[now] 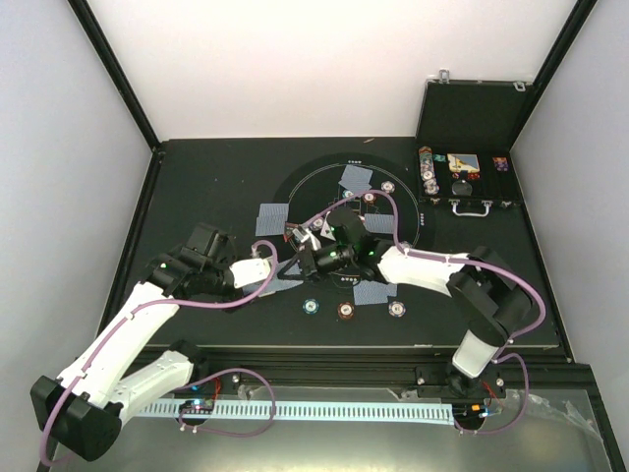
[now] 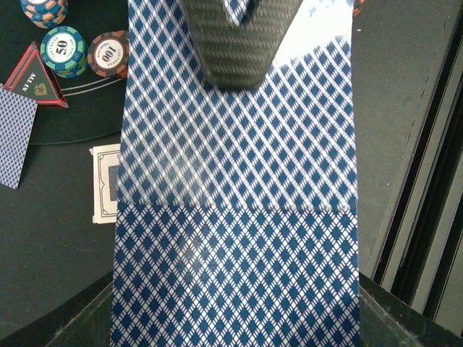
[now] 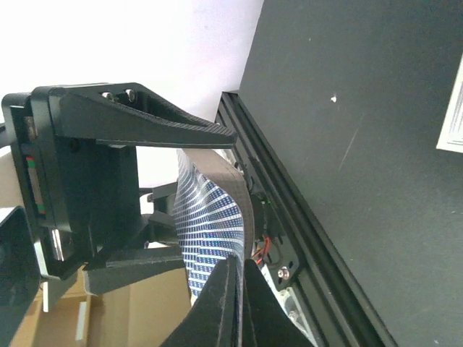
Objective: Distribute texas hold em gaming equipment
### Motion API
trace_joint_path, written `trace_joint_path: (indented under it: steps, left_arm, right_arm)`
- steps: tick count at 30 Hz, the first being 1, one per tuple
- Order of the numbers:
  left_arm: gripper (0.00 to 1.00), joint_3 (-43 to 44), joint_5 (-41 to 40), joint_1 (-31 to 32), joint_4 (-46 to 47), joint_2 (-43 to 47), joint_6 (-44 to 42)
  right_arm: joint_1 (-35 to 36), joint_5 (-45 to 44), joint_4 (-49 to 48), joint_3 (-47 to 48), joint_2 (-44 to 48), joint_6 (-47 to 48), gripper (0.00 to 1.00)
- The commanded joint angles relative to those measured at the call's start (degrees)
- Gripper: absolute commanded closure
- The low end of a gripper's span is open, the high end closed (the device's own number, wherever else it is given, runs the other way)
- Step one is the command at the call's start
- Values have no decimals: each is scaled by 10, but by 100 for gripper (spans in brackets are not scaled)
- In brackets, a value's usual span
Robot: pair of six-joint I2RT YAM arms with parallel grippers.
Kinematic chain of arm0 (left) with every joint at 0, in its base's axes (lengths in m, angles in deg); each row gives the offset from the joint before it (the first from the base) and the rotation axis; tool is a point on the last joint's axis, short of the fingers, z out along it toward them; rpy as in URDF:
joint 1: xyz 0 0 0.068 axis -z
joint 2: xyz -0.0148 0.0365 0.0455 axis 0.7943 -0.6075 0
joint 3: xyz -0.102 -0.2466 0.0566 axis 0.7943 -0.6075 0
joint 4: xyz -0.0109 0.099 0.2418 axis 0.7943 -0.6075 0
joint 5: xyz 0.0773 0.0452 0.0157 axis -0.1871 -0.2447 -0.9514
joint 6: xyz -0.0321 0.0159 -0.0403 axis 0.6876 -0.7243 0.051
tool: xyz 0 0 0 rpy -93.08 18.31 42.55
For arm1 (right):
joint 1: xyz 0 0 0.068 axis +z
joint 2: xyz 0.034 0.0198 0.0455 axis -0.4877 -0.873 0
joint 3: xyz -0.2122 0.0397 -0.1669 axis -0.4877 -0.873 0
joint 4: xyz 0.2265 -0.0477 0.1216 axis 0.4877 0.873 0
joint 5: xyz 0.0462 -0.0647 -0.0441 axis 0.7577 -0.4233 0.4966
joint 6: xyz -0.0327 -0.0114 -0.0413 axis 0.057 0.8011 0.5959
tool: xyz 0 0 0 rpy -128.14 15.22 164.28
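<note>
My left gripper is shut on the sides of a deck of blue-patterned playing cards that fills the left wrist view. The top card is bowed up off the deck. My right gripper is shut on that card's edge, and one of its fingers shows at the card's far end. The two grippers meet at the mat's near left rim, the right gripper just right of the left. Dealt cards lie on the round black mat.
Three chips sit in a row near the front of the table. A green chip, a brown-red chip and a red triangle lie beside the deck. An open black case stands at the back right.
</note>
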Motion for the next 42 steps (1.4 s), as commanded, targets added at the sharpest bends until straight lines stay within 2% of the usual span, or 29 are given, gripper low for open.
trace_joint_path:
  steps: [1, 6, 11, 16, 19, 26, 31, 34, 37, 42]
  left_arm:
    - [95, 5, -1, -2, 28, 6, -7]
    - [96, -7, -8, -11, 38, 4, -16]
    - [96, -20, -11, -42, 47, -12, -35]
    - [96, -52, -25, -91, 73, -29, -71]
    - [96, -79, -30, -131, 99, -49, -90]
    - [96, -128, -38, -197, 169, -99, -115]
    - [96, -162, -72, -201, 231, -129, -123]
    - [96, -171, -82, -203, 249, -151, -123]
    - [92, -173, -84, -203, 260, -164, -118]
    - [63, -162, -81, -203, 254, -177, -105]
  right_arm:
    - [-22, -17, 63, -9, 22, 33, 99]
    - [-80, -5, 118, -9, 49, 73, 99]
    - [-183, 15, 198, 15, 66, 140, 99]
    - [-297, -1, 298, 76, 18, 227, 99]
    - [-346, -50, 356, 118, -32, 267, 99]
    - [-382, -140, 429, 206, -144, 314, 98]
    - [-383, -174, 442, 239, -198, 317, 97]
    - [-382, -190, 447, 243, -207, 318, 91]
    - [-383, -206, 450, 240, -201, 322, 77]
    - [-382, -237, 468, 240, -174, 331, 53]
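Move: The right hand's fingers, shut on a card beside the left hand's deck, have the face-down card right of the face-up cards some 21 cm ahead, 23 cm to the right and 16 cm below. The face-up cards lie about 11 cm left of that card, the upper chip stack about 8 cm beyond it, the right chip stack 8 cm right and 7 cm nearer. The left hand has the card box about 8 cm ahead, 1 cm right and 14 cm below. Drawing the pinched card away from the deck, the right hand sweeps level, forward and right by nearly 35 cm, then sinks about 14 cm over the face-down card, turning clockwise with fingers tipping down, and finally opens partway. The left hand keeps its grip on the deck and lowers it some 13 cm, drifting left and a little forward, to the table left of the card box. ##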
